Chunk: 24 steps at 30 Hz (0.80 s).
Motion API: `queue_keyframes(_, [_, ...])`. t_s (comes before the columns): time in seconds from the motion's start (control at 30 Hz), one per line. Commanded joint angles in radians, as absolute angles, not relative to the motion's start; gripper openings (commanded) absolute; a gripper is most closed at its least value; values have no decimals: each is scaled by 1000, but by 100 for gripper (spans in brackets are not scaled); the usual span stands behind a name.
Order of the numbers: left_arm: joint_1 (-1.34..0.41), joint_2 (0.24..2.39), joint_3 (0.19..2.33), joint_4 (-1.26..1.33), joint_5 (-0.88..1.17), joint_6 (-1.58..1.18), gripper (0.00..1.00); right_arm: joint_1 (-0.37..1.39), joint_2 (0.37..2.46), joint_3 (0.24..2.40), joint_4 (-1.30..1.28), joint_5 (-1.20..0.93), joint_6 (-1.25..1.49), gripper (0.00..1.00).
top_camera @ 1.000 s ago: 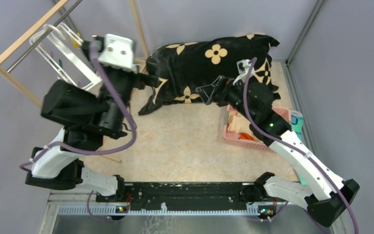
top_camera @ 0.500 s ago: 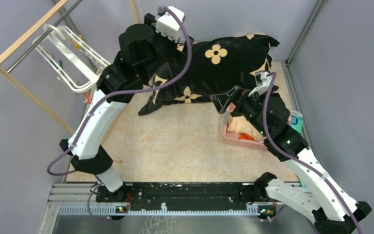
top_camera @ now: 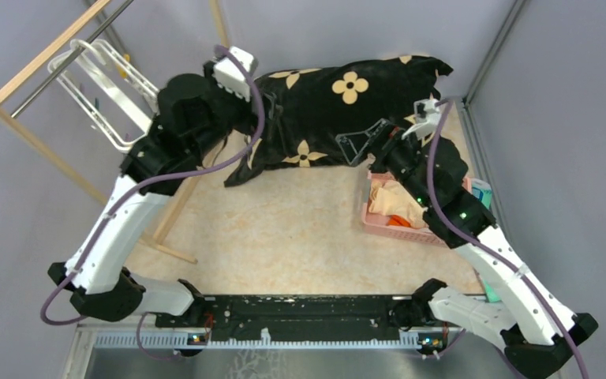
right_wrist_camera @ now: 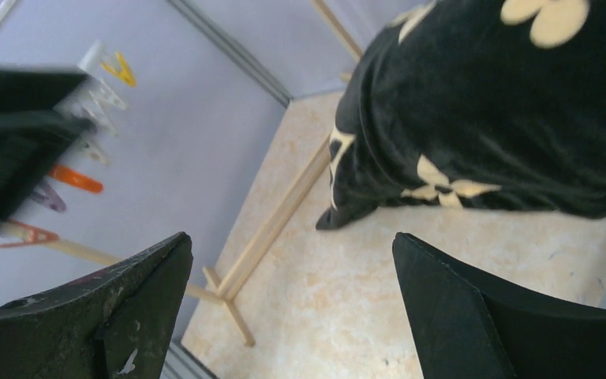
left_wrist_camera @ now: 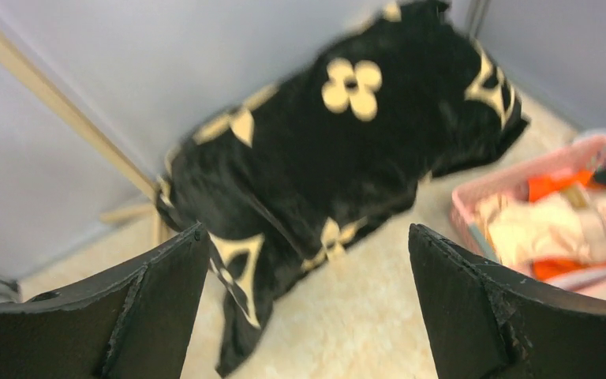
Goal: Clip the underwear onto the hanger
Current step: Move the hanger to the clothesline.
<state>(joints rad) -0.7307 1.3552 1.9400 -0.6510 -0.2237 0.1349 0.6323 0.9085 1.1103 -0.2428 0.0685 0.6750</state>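
Observation:
The underwear (top_camera: 388,199) is a pale beige bundle lying in the pink basket (top_camera: 410,231), and it shows in the left wrist view as the underwear (left_wrist_camera: 548,229). The white hanger (top_camera: 106,95) hangs from the wooden rack at the far left. Its clips (right_wrist_camera: 75,178) are in the right wrist view. My left gripper (top_camera: 267,118) is open over the edge of a black flowered cloth and holds nothing, as the left gripper (left_wrist_camera: 306,230) confirms. My right gripper (top_camera: 360,142) is open and empty just left of the basket, seen also as the right gripper (right_wrist_camera: 292,238).
A black cloth with cream flowers (top_camera: 347,110) covers the back of the table. An orange cloth (top_camera: 398,221) lies beside the underwear in the basket. The wooden rack (top_camera: 39,59) with its metal bar stands on the left, its foot (right_wrist_camera: 272,225) on the table. Grey walls close both sides.
My left arm has swung from the hanger across to the black cloth, then drawn back a little to the left. My right gripper has shifted slightly toward the back.

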Motion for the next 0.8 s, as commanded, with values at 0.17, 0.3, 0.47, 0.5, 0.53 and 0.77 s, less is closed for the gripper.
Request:
queue_keyframes(0.17, [-712,1225,1409,-396,-56,-42,100,637,830,1310,-195,183,598,99])
queue_keyframes(0.3, [-712,1131,1180,-291,-31,-130,100,637,893,1388,-156,93,655,98])
queue_keyframes(0.47, [-712,973,881,-179,-72,-237,100,777,1033,1459,-76,84,761,97])
queue_keyframes(0.5, [-712,955,842,-167,-81,-246,100,832,1054,1479,-67,159,741,97])
queue_keyframes(0.53, [-712,927,810,-157,-87,-259,100,932,1097,1502,-52,225,708,97])
queue_keyframes(0.77, [-710,923,672,-106,-89,-344,100,1122,1321,1584,149,331,783,97])
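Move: The hanger, already on the clothesline, lies about 47 cm to the right hand's left, 10 cm ahead and 6 cm higher. The clothesline rod above it is about 54 cm left, 14 cm ahead and 12 cm up; the black pillow is 28 cm ahead, 3 cm right and 32 cm below. From the left hand the hanger is some 32 cm left, 5 cm ahead and 5 cm lower. Left hand sinks about 30 cm; open right hand rises some 15 cm, then sweeps left towards the hanger. ##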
